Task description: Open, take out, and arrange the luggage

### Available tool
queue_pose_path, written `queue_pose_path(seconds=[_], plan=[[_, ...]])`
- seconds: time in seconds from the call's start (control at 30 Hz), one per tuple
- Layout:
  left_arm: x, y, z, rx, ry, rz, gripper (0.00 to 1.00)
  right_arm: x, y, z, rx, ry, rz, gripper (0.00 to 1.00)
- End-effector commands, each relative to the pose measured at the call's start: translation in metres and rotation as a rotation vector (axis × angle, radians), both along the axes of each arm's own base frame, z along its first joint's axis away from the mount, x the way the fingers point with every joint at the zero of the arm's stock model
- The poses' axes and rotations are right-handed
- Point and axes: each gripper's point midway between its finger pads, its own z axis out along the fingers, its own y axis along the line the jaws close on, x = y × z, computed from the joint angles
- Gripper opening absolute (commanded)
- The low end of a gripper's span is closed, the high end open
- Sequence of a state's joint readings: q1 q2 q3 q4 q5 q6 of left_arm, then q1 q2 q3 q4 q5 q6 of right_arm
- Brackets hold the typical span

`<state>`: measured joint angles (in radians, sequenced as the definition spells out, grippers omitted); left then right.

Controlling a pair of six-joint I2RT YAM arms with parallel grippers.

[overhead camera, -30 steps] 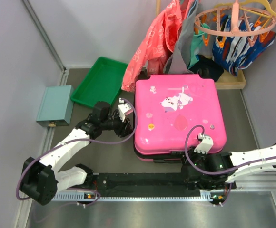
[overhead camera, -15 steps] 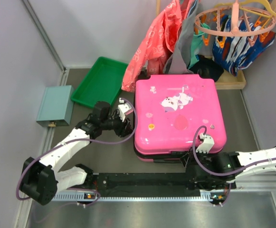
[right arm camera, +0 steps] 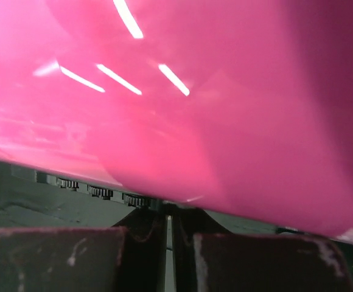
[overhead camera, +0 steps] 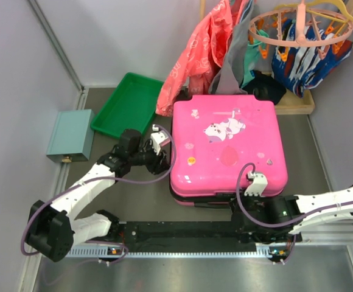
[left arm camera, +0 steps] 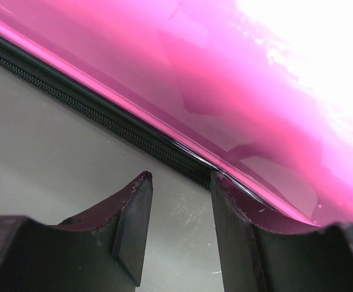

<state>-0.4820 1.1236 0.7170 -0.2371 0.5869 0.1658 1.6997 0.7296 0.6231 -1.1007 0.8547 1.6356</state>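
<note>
The luggage (overhead camera: 228, 146) is a hot-pink hard-shell suitcase with white cartoon stickers, lying flat and closed in the middle. My left gripper (overhead camera: 162, 158) sits at its left side. In the left wrist view that gripper (left arm camera: 179, 179) is open, with nothing but bare floor between its fingers, just short of the black zipper (left arm camera: 103, 118) under the pink shell (left arm camera: 255, 91). My right gripper (overhead camera: 237, 204) is at the near edge. In its wrist view the right gripper (right arm camera: 167, 210) is shut, tips against the zipper line below the shell (right arm camera: 195, 91). Whether it pinches a pull is too dark to tell.
A green tray (overhead camera: 128, 104) and a pale-teal box (overhead camera: 70, 134) lie at the back left. Clothes (overhead camera: 207, 55) and a round peg hanger (overhead camera: 301, 30) hang over the suitcase's far edge. A black rail (overhead camera: 182, 231) runs along the near edge. Walls close in on both sides.
The right gripper has shut and moved slightly left along the near edge. The suitcase has shifted a little to the left. The left arm has stayed put.
</note>
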Motion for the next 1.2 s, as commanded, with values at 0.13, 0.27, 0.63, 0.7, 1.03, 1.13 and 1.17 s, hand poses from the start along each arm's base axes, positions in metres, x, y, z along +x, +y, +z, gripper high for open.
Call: queue_pose_path(seconds=[0.13,0.27,0.63,0.7,1.03,1.13,1.17], plan=[[-0.015,-0.039,0.018,-0.105,-0.033,-0.160,0.49,0.004,0.055,0.015,-0.014,-0.064,0.066,0.00],[-0.025,-0.047,0.020,-0.142,-0.031,-0.212,0.49,0.004,0.080,0.022,-0.011,-0.098,0.097,0.00],[-0.034,-0.049,0.039,-0.193,-0.053,-0.238,0.50,-0.007,0.126,0.050,-0.049,-0.187,0.200,0.00],[-0.035,-0.048,0.037,-0.185,-0.052,-0.238,0.50,-0.009,0.129,0.051,-0.025,-0.185,0.204,0.00],[-0.033,-0.049,0.044,-0.189,-0.051,-0.233,0.50,-0.014,0.179,0.081,-0.072,-0.285,0.339,0.00],[-0.033,-0.048,0.042,-0.183,-0.053,-0.228,0.50,-0.012,0.183,0.085,-0.071,-0.306,0.344,0.00],[-0.032,-0.047,0.041,-0.181,-0.055,-0.228,0.50,-0.007,0.185,0.082,-0.080,-0.302,0.337,0.00]])
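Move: The zipper pull is already in the right fingers at the suitcase's front side. The combination lock stands about 4 cm to the left and 1 cm farther out; the front left corner it is taken towards is roughly 22 cm left and 4 cm ahead. The suitcase's middle lies some 22 cm ahead and 3 cm left. From the left hand, the suitcase's left side is about 2 cm right, level with it, and the pull some 27 cm right and 14 cm back. The zipper pull, still pinched in the shut right fingers, is drawn left along the suitcase's front past the lock towards the front left corner, about 10 cm: slowly at first with a slight dip, then quickly. The right hand rolls left side down some 30 degrees while swinging counter-clockwise. Half open, the left hand stays braced at the left side, edging 1.5 cm forward and then easing back slightly. ##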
